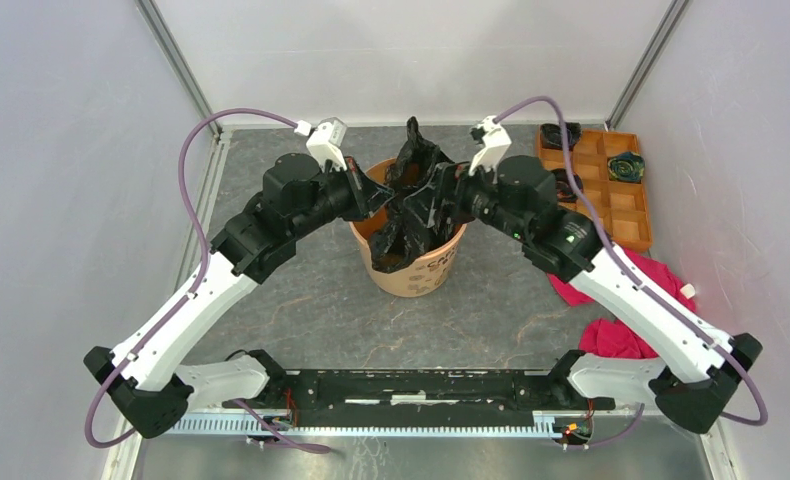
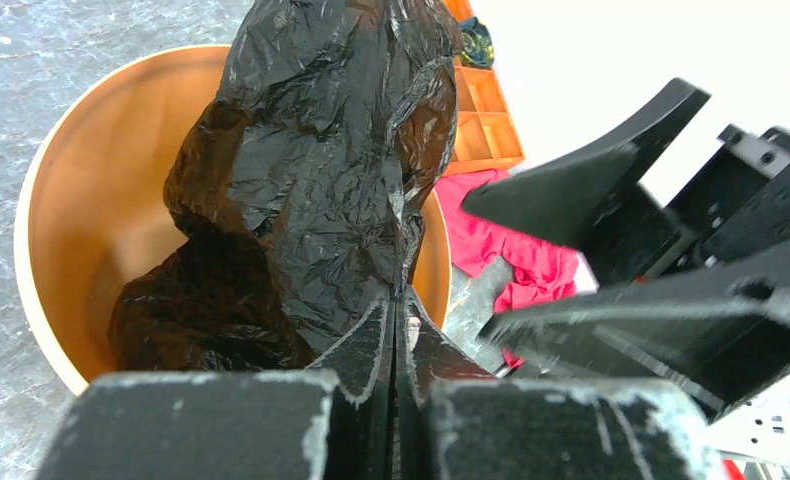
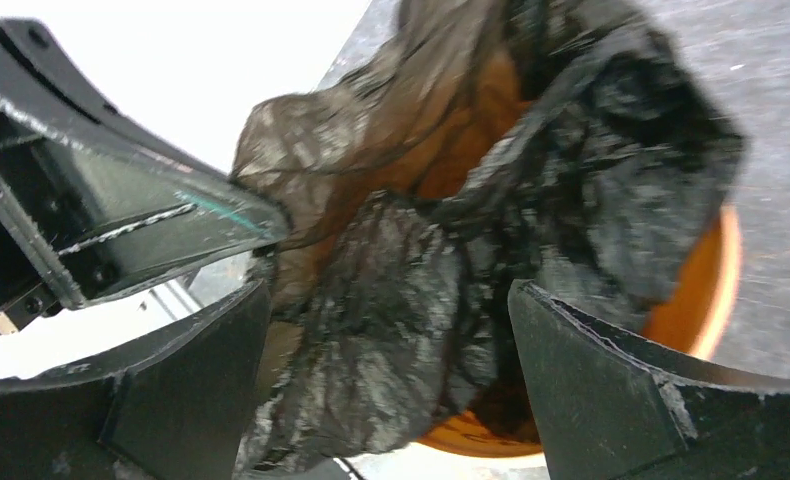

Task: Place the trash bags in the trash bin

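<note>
The orange trash bin [image 1: 423, 268] stands mid-table. The black crinkled trash bag [image 1: 411, 160] hangs partly inside it, and its top rises in a peak above the rim. My left gripper [image 1: 379, 193] is over the bin, just left of its middle. In the left wrist view it [image 2: 401, 300] is shut, pinching an edge of the bag [image 2: 321, 150] above the bin [image 2: 61, 200]. My right gripper [image 1: 433, 197] is over the bin, just right of its middle. In the right wrist view it [image 3: 391, 350] is wide open, with the bag [image 3: 471, 250] between its fingers [image 3: 591, 390] over the bin [image 3: 716, 280].
An orange-brown compartment tray [image 1: 611, 205] at the back right holds small black rolls [image 1: 626, 165]. A pink-red cloth [image 1: 631, 300] lies under my right arm. White walls close in the left, back and right sides.
</note>
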`<state>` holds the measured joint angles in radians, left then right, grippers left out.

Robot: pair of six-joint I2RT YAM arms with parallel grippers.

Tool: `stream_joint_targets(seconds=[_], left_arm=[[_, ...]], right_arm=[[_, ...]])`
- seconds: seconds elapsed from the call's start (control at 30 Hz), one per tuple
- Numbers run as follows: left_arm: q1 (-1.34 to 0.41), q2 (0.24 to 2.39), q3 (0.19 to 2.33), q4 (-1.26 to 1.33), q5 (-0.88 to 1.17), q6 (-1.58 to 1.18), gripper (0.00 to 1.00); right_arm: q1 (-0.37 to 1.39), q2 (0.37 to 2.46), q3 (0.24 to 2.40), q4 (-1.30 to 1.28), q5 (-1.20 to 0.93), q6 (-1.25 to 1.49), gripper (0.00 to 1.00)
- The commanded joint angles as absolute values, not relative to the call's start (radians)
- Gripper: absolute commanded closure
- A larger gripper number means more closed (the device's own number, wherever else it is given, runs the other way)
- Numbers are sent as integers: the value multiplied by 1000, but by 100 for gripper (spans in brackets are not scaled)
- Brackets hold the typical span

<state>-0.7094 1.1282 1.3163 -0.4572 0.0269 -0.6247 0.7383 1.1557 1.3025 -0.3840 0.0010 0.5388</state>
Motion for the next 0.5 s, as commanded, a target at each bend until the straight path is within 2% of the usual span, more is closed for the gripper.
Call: stream_joint_targets(seconds=[0.0,0.1,0.27,0.33,0.4,0.47], left_arm=[[-710,1114,1316,-381,32,-669,98],[-710,1107,1307,-378,33,-674,98],[-710,1102,1300,-372,43,-686,98],[-710,1096,1299,-372,40,-686,98],[-710,1092,1299,-375,38,-686,98],[-710,1091,1298,-374,38,-688,98]], right_arm=[[814,1190,1307,-304,52,580,10],[844,1209,1293,-287,90,577,19],[909,1304,1395,-393,265,496,16],[928,1317,1404,-412,320,476,30],[943,1323,1395,-400,337,456,35],[953,1337,1401,-397,345,440,35]])
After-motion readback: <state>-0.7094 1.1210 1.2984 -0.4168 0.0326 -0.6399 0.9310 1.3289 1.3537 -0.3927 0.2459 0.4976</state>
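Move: The right hand, wide open above the bin's right half, has the loose upper folds of the trash bag about 4 cm to its left, level fore and aft, and 4 cm lower. The left gripper's shut tips stand about 7 cm to its left at much the same height; the bin's middle is some 4 cm left, 2 cm back and 20 cm below. From the left hand, which pinches the bag's edge, those folds lie about 3 cm right and 4 cm down. The right hand sweeps about 5 cm left and, with a growing downward part, sinks some 4.5 cm over the bin towards the bag folds beside the left gripper's tips, its left side tipping down about 10 degrees as the fingers close from wide open to roughly two thirds. Meanwhile the left hand stays practically in place with its fingers shut, still pinching the bag's edge for the right hand to come in against, and the right fingers end close around the folds without yet shutting on them. ##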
